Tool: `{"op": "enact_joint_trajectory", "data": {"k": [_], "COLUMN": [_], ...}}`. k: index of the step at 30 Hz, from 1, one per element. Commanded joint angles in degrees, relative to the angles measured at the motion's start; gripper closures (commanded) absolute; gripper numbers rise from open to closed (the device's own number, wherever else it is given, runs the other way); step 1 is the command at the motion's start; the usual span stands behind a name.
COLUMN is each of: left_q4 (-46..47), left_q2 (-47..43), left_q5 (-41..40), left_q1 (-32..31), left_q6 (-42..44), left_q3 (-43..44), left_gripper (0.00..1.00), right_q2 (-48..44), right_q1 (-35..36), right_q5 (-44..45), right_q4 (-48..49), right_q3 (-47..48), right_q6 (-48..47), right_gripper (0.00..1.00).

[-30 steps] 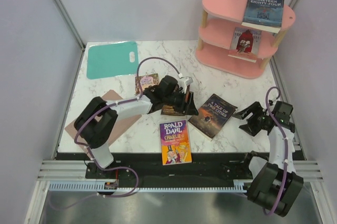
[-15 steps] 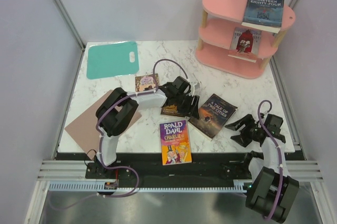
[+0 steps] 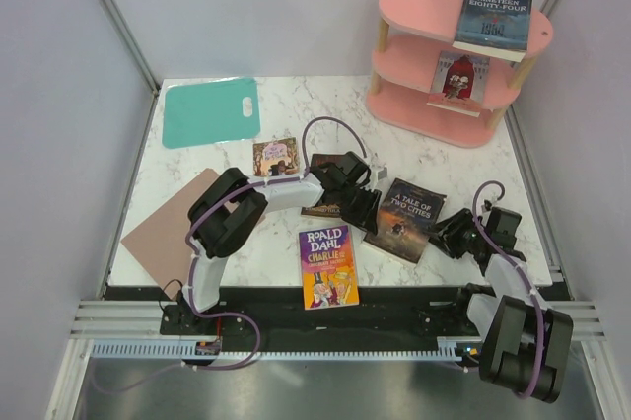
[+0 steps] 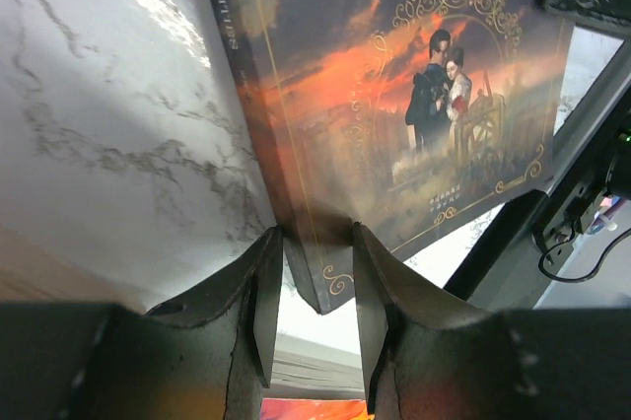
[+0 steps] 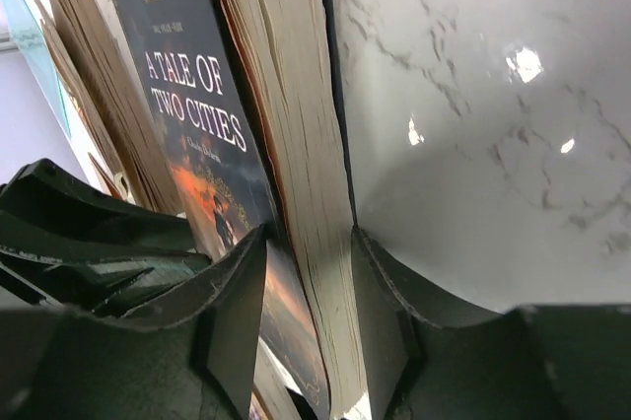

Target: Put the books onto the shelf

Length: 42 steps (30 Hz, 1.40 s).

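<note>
The dark "A Tale of Two Cities" book (image 3: pixel 405 219) lies on the marble table between both arms. My left gripper (image 3: pixel 363 209) is shut on its near-left corner; in the left wrist view the fingers (image 4: pixel 258 294) press the spine and cover of the book (image 4: pixel 394 75). My right gripper (image 3: pixel 450 232) is closing on the book's right edge, and the right wrist view shows its page block (image 5: pixel 296 193) pinched between cover and table side. The Roald Dahl book (image 3: pixel 328 265) lies at the front. The pink shelf (image 3: pixel 414 6) stands at the back right with two books (image 3: pixel 493 18) on it.
A brown book (image 3: pixel 322 205) lies partly under my left arm, and a small illustrated book (image 3: pixel 275 156) sits behind it. A teal mat (image 3: pixel 210 110) lies at the back left. A brown cardboard sheet (image 3: pixel 158 235) rests at the front left edge.
Both arms have moved in on the dark book, the left from its left side and the right from the right edge. Both sets of jaws have narrowed onto it, and the book has shifted slightly.
</note>
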Motion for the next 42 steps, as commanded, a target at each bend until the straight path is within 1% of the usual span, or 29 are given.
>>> {"op": "enact_joint_trajectory", "data": {"k": [1,4,5,8,13,16,20,22,24,26,27,28,29,30,31,32,35,39,40,42], "left_q4": [-1.48,-2.09,-2.27,-2.44,-2.88,-3.06,-3.15,-3.41,-3.76,-3.85,-3.85,-3.85,-3.85,-3.76,-3.5,-3.32,-2.01,-0.16,0.63,4.92], "left_q2": [0.37,0.89,1.15,1.95,3.26,3.44,3.27,3.35,3.53,3.44,3.36,3.18,2.92,2.22,1.69,1.08,-2.35,-7.8,-10.42,-13.16], "left_q5": [0.59,0.32,0.5,0.41,0.67,0.59,0.24,0.32,0.32,0.32,-0.03,-0.2,-0.55,-1.17,-1.78,-2.57,-6.79,-11.62,-12.24,-12.68], "left_q1": [-0.67,-0.67,-0.76,-0.84,-1.11,-1.11,-1.11,-1.11,-1.11,-1.2,-1.2,-1.11,-1.11,-1.11,-1.11,-1.11,-0.76,1.08,1.35,2.57], "left_q6": [1.47,1.56,1.56,1.47,1.29,1.21,1.21,1.29,1.38,1.38,1.47,1.56,1.65,1.65,1.82,1.82,1.82,0.24,-1.06,-3.52], "left_q3": [2.26,2.26,2.35,2.61,3.76,4.28,4.81,5.34,5.86,5.87,5.78,5.6,5.17,4.9,4.55,3.68,0.7,-3.35,-4.58,-8.71], "left_gripper": [0.59,0.59,0.59,0.59,0.6,0.59,0.59,0.59,0.59,0.58,0.58,0.58,0.55,0.53,0.5,0.45,0.38,0.35,0.35,0.34], "right_q2": [2.38,2.3,1.86,0.28,-2.62,-1.84,7.29,12.54,15.2,16.88,16.97,16.19,15.57,14.96,13.3,12.59,9.95,8.1,7.75,6.52], "right_q1": [2.05,3.2,3.9,5.39,8.73,10.76,13.13,14.88,15.85,17.43,17.79,18.05,18.05,18.14,18.06,18.14,18.05,18.05,18.14,18.06], "right_q5": [3.88,4.24,4.24,3.27,3.35,4.5,2.04,1.16,-0.24,-0.68,-0.77,-0.86,-0.95,-1.04,-1.21,-1.3,-0.42,-0.86,-0.78,-0.86], "right_q4": [9.47,10.18,10.1,9.75,9.3,10.44,15.36,17.56,20.45,22.13,22.83,23.19,23.37,23.28,23.02,21.8,17.76,15.11,14.67,13.71], "right_q3": [0.11,1.25,2.21,4.33,6.26,5.48,3.98,4.15,4.5,4.68,5.12,5.38,5.56,6.0,6.44,6.79,9.07,11.79,12.15,13.55], "right_q6": [1.24,1.59,1.76,2.99,4.75,4.75,4.58,4.05,4.4,5.19,5.37,5.45,5.63,5.63,5.46,4.93,3.26,2.99,3.17,3.78], "right_gripper": [0.53,0.59,0.62,0.66,0.66,0.64,0.61,0.57,0.57,0.63,0.8,0.9,0.98,1.0,1.0,1.0,1.0,1.0,1.0,1.0]}}
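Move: Beside the right fingers, at its page edge, lies A Tale of Two Cities: its middle is about 7 cm to the right hand's left and 3 cm ahead. From the left hand, at the lower spine corner, it is some 8 cm to the right and 2 cm ahead. The Roald Dahl book lies about 11 cm to the left hand's left and 9 cm back; the brown book 10 cm left and 10 cm ahead. All lie roughly at fingertip height. Working along the page edge of A Tale of Two Cities, the right hand goes forward about 6 cm and left 5 cm, rising, dipping again, then shutting its fingers on the pages and lifting nearly 5 cm while turning a little counter-clockwise. The left hand stays by the spine corner, then opens wider and eases some 2 cm left. ##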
